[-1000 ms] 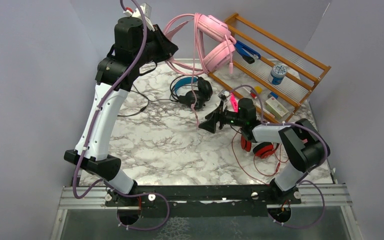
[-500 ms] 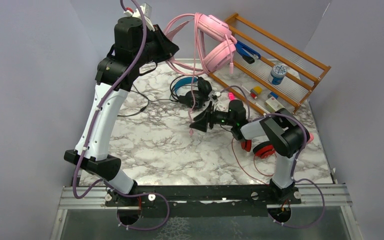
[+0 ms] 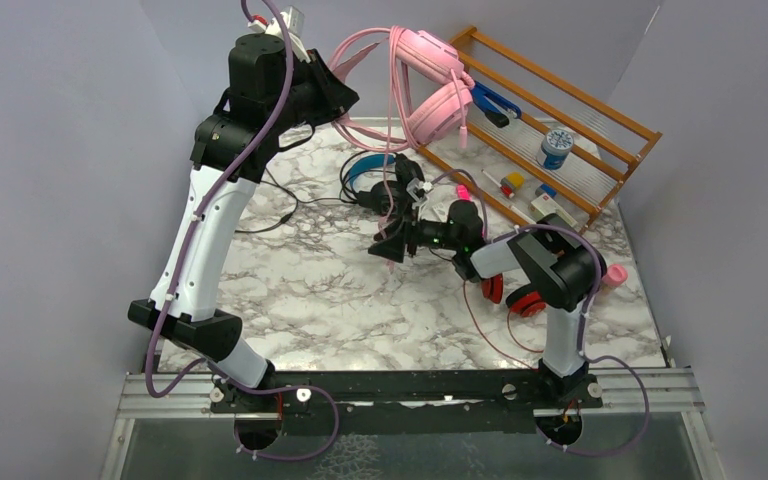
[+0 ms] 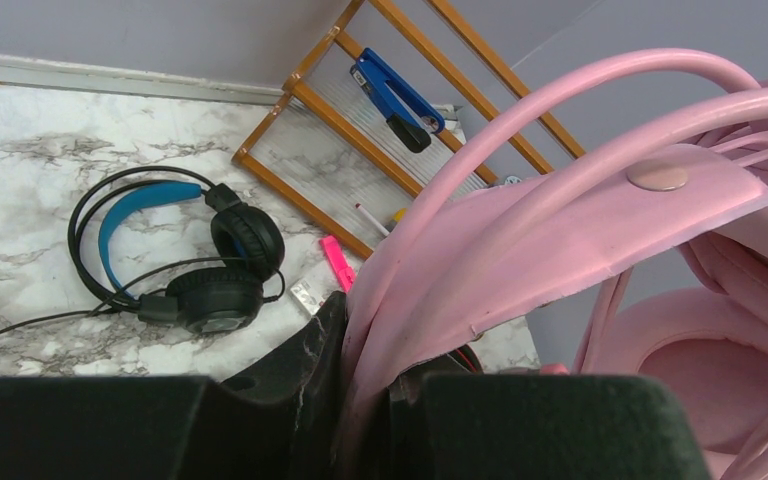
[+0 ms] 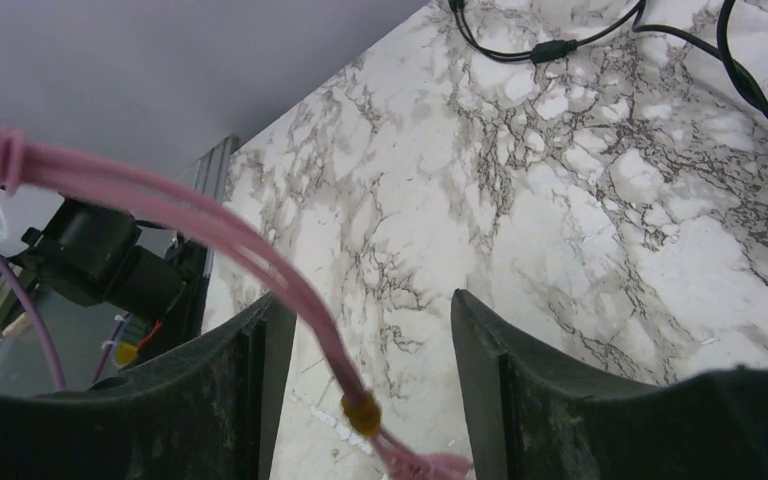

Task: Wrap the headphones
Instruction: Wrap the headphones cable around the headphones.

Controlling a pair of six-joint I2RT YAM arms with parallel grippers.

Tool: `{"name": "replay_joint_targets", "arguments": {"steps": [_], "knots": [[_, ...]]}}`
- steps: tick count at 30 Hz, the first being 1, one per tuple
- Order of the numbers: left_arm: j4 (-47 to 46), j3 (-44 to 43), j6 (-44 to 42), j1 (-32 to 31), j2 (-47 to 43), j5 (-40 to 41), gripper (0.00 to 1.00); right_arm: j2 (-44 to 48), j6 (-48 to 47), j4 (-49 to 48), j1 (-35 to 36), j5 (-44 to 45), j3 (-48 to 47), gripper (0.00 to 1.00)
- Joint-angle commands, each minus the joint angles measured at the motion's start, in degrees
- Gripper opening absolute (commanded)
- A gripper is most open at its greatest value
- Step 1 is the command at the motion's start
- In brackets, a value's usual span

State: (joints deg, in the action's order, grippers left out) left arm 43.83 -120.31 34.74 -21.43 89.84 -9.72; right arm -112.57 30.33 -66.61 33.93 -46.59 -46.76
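My left gripper (image 3: 345, 88) is raised high at the back and shut on the headband of the pink headphones (image 3: 430, 85), which hang from it; the wrist view shows the band (image 4: 560, 210) pinched between the jaws (image 4: 375, 375). The pink cable (image 3: 391, 150) hangs down. My right gripper (image 3: 392, 240) is open, low over the table, with the cable's end (image 5: 290, 290) passing between its fingers, untouched. The black headset with blue headband (image 3: 375, 180) lies just behind it. The red headset (image 3: 525, 297) lies by the right arm.
A tilted wooden rack (image 3: 560, 120) at the back right holds a blue tool (image 3: 490, 102), a blue-capped jar (image 3: 557, 147) and small items. A pink marker (image 3: 463, 190) lies before it. The black headset's cable (image 5: 550, 48) trails left over the marble table (image 3: 320, 290).
My right gripper has moved left across the table, and the hanging pink cable end now lies between its open fingers. The left arm and pink headphones have not moved.
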Motion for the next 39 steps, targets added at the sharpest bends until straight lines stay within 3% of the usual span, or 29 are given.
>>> {"name": "replay_joint_targets", "arguments": {"steps": [1,5,7,9,13,18,25,29,32,34,36,39], "knots": [[-4.7,-2.7,2.8,0.2,-3.2,-2.4,0.0,-0.6,0.8,-2.8,0.4,-0.3,0.0,0.57],[-4.4,-2.9,1.2,0.2,-3.2,-2.2,0.0,3.7,0.1,0.0,-0.5,1.4,4.8,0.33],[-4.5,-3.1,-0.4,0.3,-3.2,-2.7,0.0,7.4,-0.8,4.6,-1.6,2.7,8.0,0.14],[-4.3,-3.4,-2.9,0.3,-3.2,-3.0,0.0,11.4,-2.0,10.2,-3.6,2.2,10.8,0.01],[-4.1,-3.0,-7.5,0.6,-3.6,-1.1,0.0,21.1,-3.4,18.3,-8.6,0.3,17.7,0.0],[-4.5,-6.0,-9.9,1.1,-2.3,-2.5,0.0,29.3,-10.8,36.7,-10.1,4.2,18.0,0.0],[-4.7,-5.8,-11.8,1.5,-4.1,-0.8,0.0,35.0,-4.7,34.6,-20.5,5.8,23.2,0.0],[-10.2,0.6,-14.4,1.4,-6.1,-14.9,0.0,31.4,-6.5,39.9,-20.6,0.3,14.4,0.0],[-12.3,7.2,-19.2,1.2,-8.3,-28.6,0.0,27.7,-7.9,48.3,-20.6,0.3,5.4,0.0],[-11.5,13.3,-24.2,0.8,-10.2,-32.8,0.0,25.2,-10.5,57.7,-20.6,1.3,-2.1,0.0],[-8.0,19.4,-30.7,-1.3,-12.7,-28.1,0.0,23.3,-12.6,65.4,-21.1,4.4,-8.9,0.0],[-3.2,28.5,-38.1,-7.7,-16.0,-10.2,0.0,21.2,-14.6,75.7,-22.7,7.7,-17.1,0.0]]}}
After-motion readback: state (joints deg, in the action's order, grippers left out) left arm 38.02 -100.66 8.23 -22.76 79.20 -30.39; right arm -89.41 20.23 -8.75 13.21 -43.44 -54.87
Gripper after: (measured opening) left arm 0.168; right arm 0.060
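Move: The pink cable hangs between the open right fingers, about 1 cm to the left of the hand point; its pink headphones are some 33 cm above this hand, 7 cm ahead and 5 cm to the right. From the left hand, which holds them, the headphones' middle is about 10 cm right and 1 cm ahead, and that cable 33 cm down, 7 cm back, 4 cm right. The black headphones lie 20 cm ahead of the right hand and 2 cm right, 10 cm lower. Shut the right gripper on the hanging cable at once and draw it about 16 cm to the right, turning some 20 degrees clockwise, then carry it about 10 cm forward and 6 cm up. Keep the left grip on the headband: roll slightly while rising a little, then swing clockwise, back and down, bringing the headphones towards the right gripper. ##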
